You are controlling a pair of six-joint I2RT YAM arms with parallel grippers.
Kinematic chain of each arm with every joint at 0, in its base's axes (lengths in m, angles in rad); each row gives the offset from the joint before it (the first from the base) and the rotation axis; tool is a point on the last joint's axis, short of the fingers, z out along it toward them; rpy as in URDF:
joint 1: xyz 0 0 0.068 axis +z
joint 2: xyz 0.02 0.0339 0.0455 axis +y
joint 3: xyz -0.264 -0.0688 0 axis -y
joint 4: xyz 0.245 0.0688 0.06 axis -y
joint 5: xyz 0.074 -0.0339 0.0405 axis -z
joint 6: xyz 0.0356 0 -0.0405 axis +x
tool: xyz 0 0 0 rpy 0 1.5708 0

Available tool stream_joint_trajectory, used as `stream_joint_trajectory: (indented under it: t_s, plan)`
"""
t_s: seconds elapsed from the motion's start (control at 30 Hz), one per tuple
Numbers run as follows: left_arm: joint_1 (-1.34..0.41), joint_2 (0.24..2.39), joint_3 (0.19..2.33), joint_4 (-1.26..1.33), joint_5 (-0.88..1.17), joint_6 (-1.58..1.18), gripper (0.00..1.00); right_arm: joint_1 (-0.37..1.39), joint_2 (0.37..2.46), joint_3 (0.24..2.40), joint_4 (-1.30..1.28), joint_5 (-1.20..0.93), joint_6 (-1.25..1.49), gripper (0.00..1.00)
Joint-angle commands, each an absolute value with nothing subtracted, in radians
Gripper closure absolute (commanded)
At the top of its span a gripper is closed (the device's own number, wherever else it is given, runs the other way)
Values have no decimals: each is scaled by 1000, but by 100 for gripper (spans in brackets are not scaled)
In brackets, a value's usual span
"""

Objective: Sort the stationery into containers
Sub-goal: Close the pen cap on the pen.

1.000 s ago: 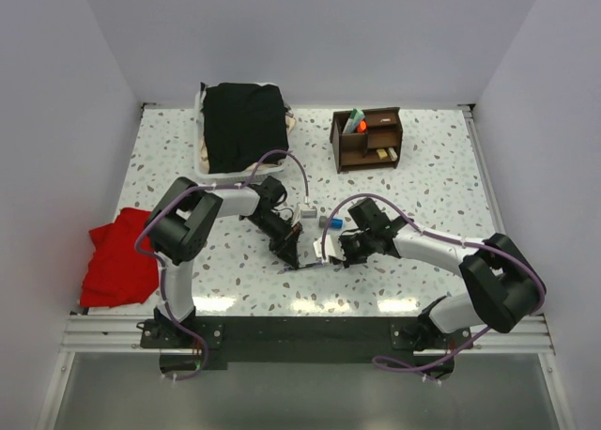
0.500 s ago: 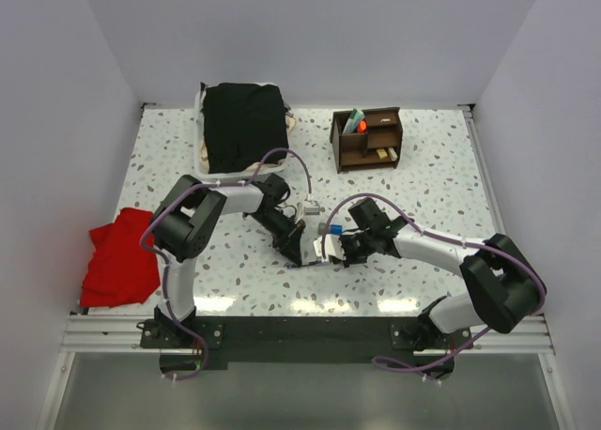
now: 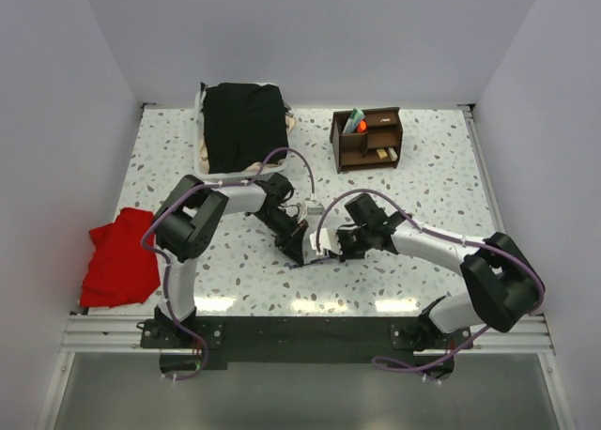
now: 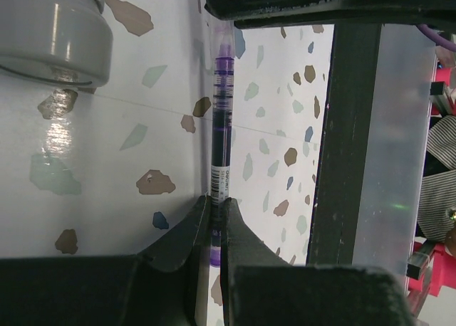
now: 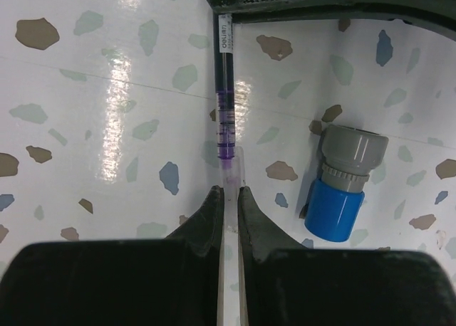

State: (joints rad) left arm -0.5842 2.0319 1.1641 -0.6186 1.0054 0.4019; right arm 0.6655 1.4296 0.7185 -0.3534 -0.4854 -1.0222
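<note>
A dark pen with purple ink (image 4: 222, 105) is held level just above the table, gripped at both ends. My left gripper (image 4: 216, 201) is shut on its labelled barrel end. My right gripper (image 5: 228, 192) is shut on the clear cap end of the same pen (image 5: 225, 105). From above, the left gripper (image 3: 307, 251) and right gripper (image 3: 332, 249) nearly touch at the table's front centre. A blue-grey sharpener (image 5: 342, 183) lies on the table just beside the pen. The dark brown organiser (image 3: 368, 148) stands at the back right, with pens and an orange-capped marker (image 3: 361, 125) upright in it.
A black cloth (image 3: 244, 125) lies over a white tray at the back left. A red cloth (image 3: 117, 261) hangs off the table's left edge. White walls close in the table on three sides.
My left gripper has slid right toward the right gripper, so the gap between the two has narrowed along the pen. The sharpener, seen from above earlier, is now hidden by the right arm.
</note>
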Motion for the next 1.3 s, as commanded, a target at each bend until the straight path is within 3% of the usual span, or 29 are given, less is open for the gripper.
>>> stream_joint_trajectory:
  t_s: [0.0, 0.77, 0.8, 0.87, 0.9, 1.1, 1.27]
  plan:
    - [-592, 2057, 1187, -548, 937, 408, 100, 710, 1440, 759, -339, -502, -1032, 100]
    - [-600, 2079, 1221, -545, 898, 394, 100, 784, 1494, 805, -314, -477, -968, 100]
    - [-600, 2069, 1213, -538, 884, 390, 90, 785, 1491, 808, -318, -474, -963, 100]
    - [-598, 2036, 1186, -531, 829, 396, 83, 784, 1491, 807, -321, -465, -956, 100]
    - [-598, 2022, 1174, -523, 804, 396, 74, 784, 1490, 807, -321, -460, -953, 100]
    - [-598, 1899, 1111, -479, 602, 374, 62, 785, 1488, 799, -339, -423, -942, 100]
    - [-600, 1847, 1072, -495, 549, 382, 61, 784, 1491, 795, -328, -410, -925, 100]
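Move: The left fingers are shut on the pen's barrel, and the right fingers hold the clear cap with the pen's tip already in its mouth; that cap sits some 9 cm to the left hand's right and 2 cm ahead, nearly level. From the right hand the pen's middle is about 8 cm to its left and 2 cm back, and the blue-and-grey piece stands on the table roughly 7 cm ahead and 2 cm to its left, a little lower. While the left hand holds its grip on the barrel almost still, the right hand keeps the cap pinched and works it leftward against the pen tip, sinking about 1 cm on the way. The left fingers then open and let go, drawing clear about 3 cm forward and a little left as they tip some 15 degrees steeper towards the table, and the right hand, cap still gripped, carries on another 1.5 cm to the left and slightly back. ##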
